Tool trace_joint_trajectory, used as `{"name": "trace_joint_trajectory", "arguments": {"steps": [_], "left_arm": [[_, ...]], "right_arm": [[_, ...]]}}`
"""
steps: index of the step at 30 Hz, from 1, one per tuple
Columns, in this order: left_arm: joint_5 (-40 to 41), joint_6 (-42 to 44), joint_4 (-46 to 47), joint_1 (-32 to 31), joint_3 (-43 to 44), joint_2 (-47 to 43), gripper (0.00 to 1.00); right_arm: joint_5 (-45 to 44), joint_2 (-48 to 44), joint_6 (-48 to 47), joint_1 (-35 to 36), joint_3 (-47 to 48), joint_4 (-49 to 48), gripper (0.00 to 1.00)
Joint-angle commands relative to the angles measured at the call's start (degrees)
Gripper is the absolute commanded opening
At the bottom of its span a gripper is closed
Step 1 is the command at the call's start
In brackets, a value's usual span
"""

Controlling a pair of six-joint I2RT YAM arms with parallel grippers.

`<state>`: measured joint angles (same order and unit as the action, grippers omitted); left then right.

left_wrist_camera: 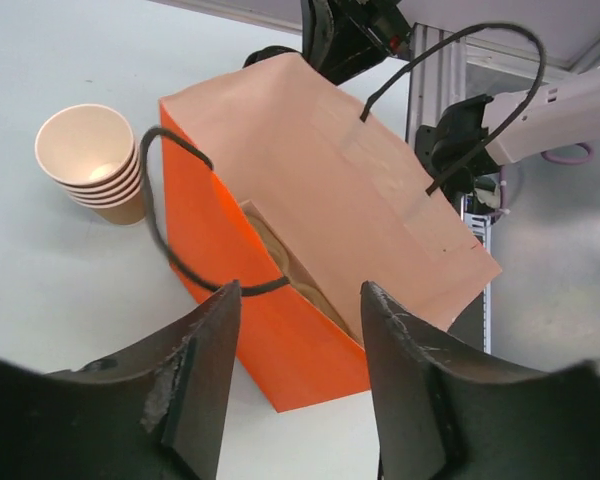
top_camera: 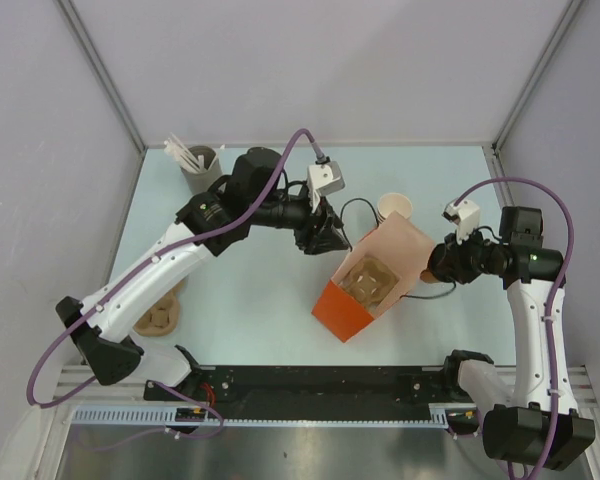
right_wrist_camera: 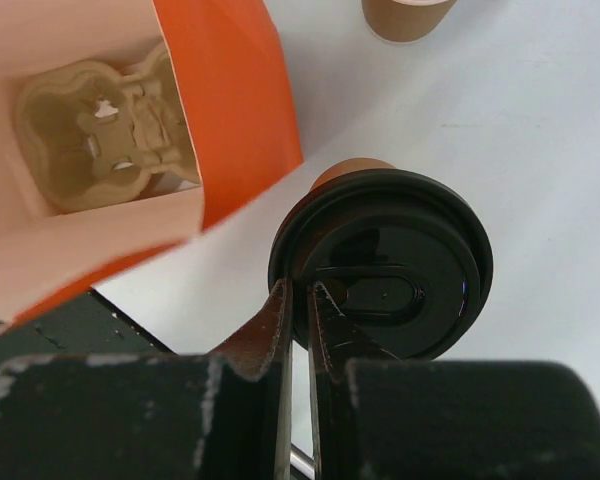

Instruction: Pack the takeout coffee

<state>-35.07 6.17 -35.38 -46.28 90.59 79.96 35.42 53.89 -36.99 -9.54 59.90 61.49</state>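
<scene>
The takeout coffee (right_wrist_camera: 380, 262), a tan cup under a black lid, is held up off the table just right of the orange paper bag (right_wrist_camera: 230, 130). My right gripper (right_wrist_camera: 300, 298) is shut on the lid's near rim. From above, the coffee (top_camera: 438, 290) is mostly hidden under the right gripper (top_camera: 442, 268). The bag (top_camera: 345, 305) leans open, with a cardboard cup carrier (top_camera: 370, 280) inside. My left gripper (left_wrist_camera: 300, 292) is open at the bag's left side; the bag's black handle (left_wrist_camera: 165, 215) curves just ahead of its left finger (left_wrist_camera: 205, 370), and nothing lies between the jaws.
A stack of lidless tan cups (top_camera: 395, 208) stands behind the bag, also seen from the left wrist as cups (left_wrist_camera: 90, 160). A grey holder with white sticks (top_camera: 198, 165) sits at the back left. A spare cardboard carrier (top_camera: 160, 315) lies by the left arm.
</scene>
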Motion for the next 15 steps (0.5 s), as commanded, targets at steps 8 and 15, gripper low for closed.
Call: {"name": "trace_joint_trajectory", "arguments": {"steps": [8, 15], "left_arm": [[-0.79, 3.66, -2.06, -0.65, 5.22, -2.44, 0.74], [5.62, 7.97, -3.29, -0.39, 1.35, -5.52, 0.91]], "right_arm": [[-10.18, -2.30, 3.85, -0.48, 0.48, -6.56, 0.00], [-12.83, -1.51, 5.79, -0.92, 5.22, -9.02, 0.00]]}}
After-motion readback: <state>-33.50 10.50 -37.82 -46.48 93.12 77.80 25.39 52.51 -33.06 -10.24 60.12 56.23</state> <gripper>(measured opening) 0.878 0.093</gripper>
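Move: The bag stands tipped to the right below the left gripper, its middle about 7 cm to the right, a centimetre nearer the base and 20 cm down. The lidded coffee cup is some 22 cm to the right, about level and 16 cm down; the paper cup stack is 19 cm ahead, 13 cm right and 27 cm down. From the right gripper, which already grips the coffee, the bag's middle is about 16 cm left, 2 cm back and 7 cm below. Spread the left gripper's already parting fingers nearly wide, then raise it about 2.5 cm above the bag's left rim and handle, drifting slightly left. Meanwhile keep the right gripper's pinch on the lidded coffee and carry it away from the bag, some 3.5 cm right and 2 cm forward, rising a touch and turning about 10 degrees clockwise. ##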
